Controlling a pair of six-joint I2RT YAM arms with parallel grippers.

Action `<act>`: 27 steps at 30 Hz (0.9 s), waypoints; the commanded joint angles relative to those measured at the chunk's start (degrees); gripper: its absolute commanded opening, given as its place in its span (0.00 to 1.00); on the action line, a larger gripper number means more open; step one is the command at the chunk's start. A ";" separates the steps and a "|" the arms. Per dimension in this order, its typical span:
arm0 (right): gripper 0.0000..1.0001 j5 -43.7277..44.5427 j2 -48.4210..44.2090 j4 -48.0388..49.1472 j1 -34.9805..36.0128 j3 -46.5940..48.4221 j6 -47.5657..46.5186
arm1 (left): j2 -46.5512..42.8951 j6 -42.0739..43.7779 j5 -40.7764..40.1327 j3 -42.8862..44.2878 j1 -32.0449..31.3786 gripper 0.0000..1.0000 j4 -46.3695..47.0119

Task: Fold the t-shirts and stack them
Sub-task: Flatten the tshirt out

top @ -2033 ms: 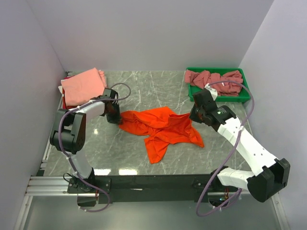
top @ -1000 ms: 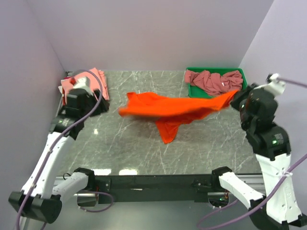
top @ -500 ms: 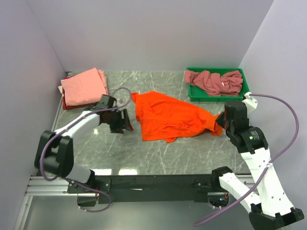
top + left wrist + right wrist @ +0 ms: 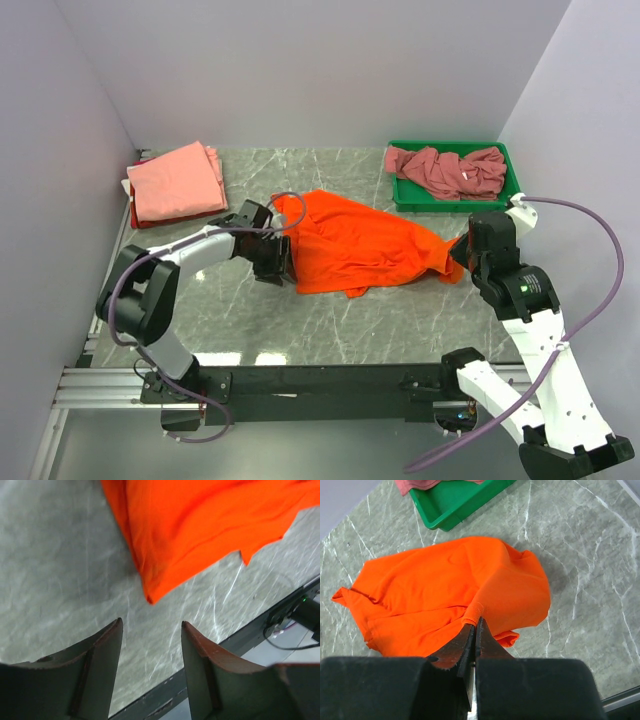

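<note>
A bright orange t-shirt (image 4: 350, 245) lies spread but rumpled on the marble table's middle. My right gripper (image 4: 458, 252) is shut on its right hem, and the right wrist view shows the jaws (image 4: 476, 620) pinching a rolled edge of the orange t-shirt (image 4: 445, 590). My left gripper (image 4: 278, 262) sits low at the shirt's left edge. In the left wrist view it (image 4: 151, 622) is open with only bare table between the fingers, and a corner of the orange t-shirt (image 4: 200, 525) lies just ahead of the tips. A folded salmon-pink t-shirt (image 4: 175, 180) rests at back left.
A green bin (image 4: 455, 205) at back right holds crumpled rose-mauve t-shirts (image 4: 445, 170); the bin (image 4: 460, 500) also shows in the right wrist view. Walls close in on the left, back and right. A black rail runs along the table's near edge.
The orange t-shirt was lifted and stretched between both sides, then laid down on the table. Over the last half second the left gripper slid right to the shirt's left edge; the right arm held still.
</note>
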 commanded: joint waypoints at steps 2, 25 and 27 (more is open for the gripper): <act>0.00 0.10 -0.61 0.92 -0.28 -0.36 1.34 | 2.63 -1.17 -0.35 4.19 -0.52 0.55 3.66; 0.00 -0.08 -0.69 0.92 -0.28 -1.24 1.17 | 10.72 -2.14 -3.34 8.50 -3.25 0.33 4.10; 0.00 -0.08 -0.69 0.66 -0.28 -1.33 1.17 | 10.99 -2.23 -3.61 8.77 -3.42 0.30 4.19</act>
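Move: The near-left corner of the orange t-shirt, with the left hem just above it, lies about 2 cm ahead of my left hand, 3 cm to its right and some 4 cm below. The shirt's far-left end is roughly 19 cm ahead and 1 cm left; the folded pink stack is about 26 cm ahead and 27 cm left. From my raised right hand the corner is around 31 cm left, 2 cm ahead and 24 cm down. I slide my left hand forward and right, about 4 cm in all, onto the orange shirt's left hem by its near corner. As the forward reach ends I sink some 2.5 cm, then stay low and ease right while the half-open fingers narrow around the cloth edge. My right hand stays put, fingers still shut on the shirt's right end and holding it up. ##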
